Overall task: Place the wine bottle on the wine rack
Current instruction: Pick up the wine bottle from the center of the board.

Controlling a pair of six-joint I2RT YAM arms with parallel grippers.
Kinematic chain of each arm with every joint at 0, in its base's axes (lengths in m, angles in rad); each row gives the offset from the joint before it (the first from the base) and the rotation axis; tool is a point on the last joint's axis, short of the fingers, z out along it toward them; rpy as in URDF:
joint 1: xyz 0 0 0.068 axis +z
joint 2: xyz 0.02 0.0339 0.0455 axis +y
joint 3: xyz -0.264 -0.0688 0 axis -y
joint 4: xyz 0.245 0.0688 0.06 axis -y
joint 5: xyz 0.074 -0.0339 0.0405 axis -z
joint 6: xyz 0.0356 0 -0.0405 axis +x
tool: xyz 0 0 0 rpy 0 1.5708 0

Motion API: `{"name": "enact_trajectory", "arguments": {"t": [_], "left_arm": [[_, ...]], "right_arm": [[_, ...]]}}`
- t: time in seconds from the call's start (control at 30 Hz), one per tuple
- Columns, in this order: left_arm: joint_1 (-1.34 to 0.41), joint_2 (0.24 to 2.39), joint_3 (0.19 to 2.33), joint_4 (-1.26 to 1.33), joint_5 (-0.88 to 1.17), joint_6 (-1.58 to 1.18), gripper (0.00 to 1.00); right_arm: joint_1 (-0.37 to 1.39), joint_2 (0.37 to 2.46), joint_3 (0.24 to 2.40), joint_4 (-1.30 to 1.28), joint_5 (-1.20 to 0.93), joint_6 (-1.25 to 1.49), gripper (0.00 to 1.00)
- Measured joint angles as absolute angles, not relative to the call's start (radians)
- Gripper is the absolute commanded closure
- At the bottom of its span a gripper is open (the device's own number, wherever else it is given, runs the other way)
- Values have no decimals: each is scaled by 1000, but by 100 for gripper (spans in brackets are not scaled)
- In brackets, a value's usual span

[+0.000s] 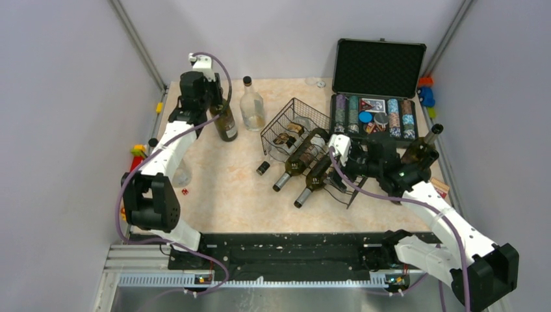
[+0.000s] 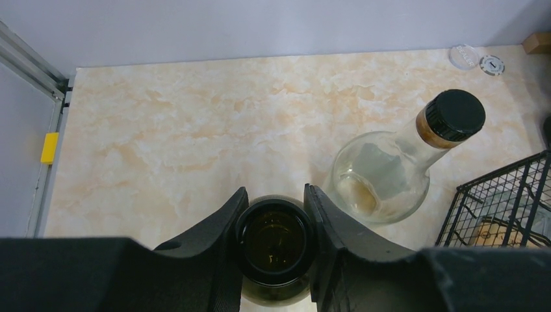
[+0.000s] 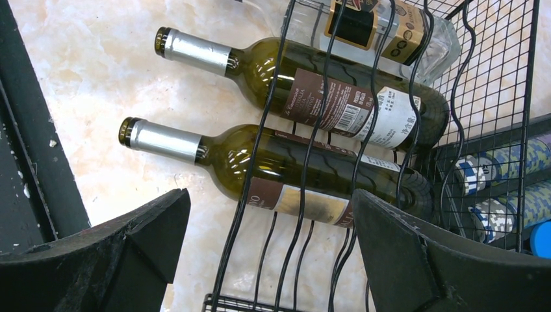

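A dark wine bottle [image 1: 227, 123] stands upright at the back left of the table. My left gripper [image 1: 219, 106] is shut on its open mouth [image 2: 275, 242], one finger [image 2: 221, 227] pressed on each side of the neck. The black wire wine rack [image 1: 295, 127] sits mid-table with two green wine bottles [image 1: 302, 159] [image 1: 318, 175] lying on it, necks toward the near left. My right gripper [image 1: 328, 170] hovers open over the rack's wavy wires [image 3: 305, 214], beside the nearer lying bottle [image 3: 305, 169], holding nothing.
A clear round flask with a black cap [image 1: 252, 107] [image 2: 390, 169] stands just right of the held bottle. An open black case of poker chips [image 1: 373, 114] lies behind the rack. Another bottle [image 1: 421, 149] stands at the right. A small black cap [image 1: 262, 168] lies left of the rack.
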State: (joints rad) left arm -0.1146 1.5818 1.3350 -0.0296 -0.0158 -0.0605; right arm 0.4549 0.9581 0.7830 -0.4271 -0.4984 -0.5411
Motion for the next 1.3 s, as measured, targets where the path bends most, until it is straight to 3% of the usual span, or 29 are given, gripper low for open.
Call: {"name": "enact_trajectory", "arguments": {"t": [0.1,0.83,1.3], "left_arm": [[-115,1568,1336,-65,-6,-54,100],[-114,1318,1375,-434,97,-70,100],[-113,1266,1544,-634,263,-192,100]], "right_arm": [[455,958,779,-427,-498,-541,2],[455,972,786,-419,-506,-521,1],[473,1164,1074,-463,-608,-459,1]]}}
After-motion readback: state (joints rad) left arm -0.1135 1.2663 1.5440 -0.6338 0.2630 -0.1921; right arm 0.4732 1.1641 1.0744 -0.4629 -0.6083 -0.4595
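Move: The wine bottle stands upright with its neck already between the left fingers, its middle about 12 cm below them. From there the wine rack's middle is some 38 cm right, 11 back and 19 lower; a clear bottle stands about 11 cm right and 5 ahead, another about 20 left and 20 back. From the right hand, the wine bottle's middle lies roughly 42 cm left, 28 ahead and 3 lower. The wine bottle, still gripped by the neck, is drawn back by the left hand nearly level for about 5 cm, then back and up together to some 14 cm back and 10 cm up, edging right at the end as the wrist rolls its left side down and turns clockwise, each a little over 10 degrees. Late on, the open right hand starts up and left towards the bottle, about 8 cm in all. ##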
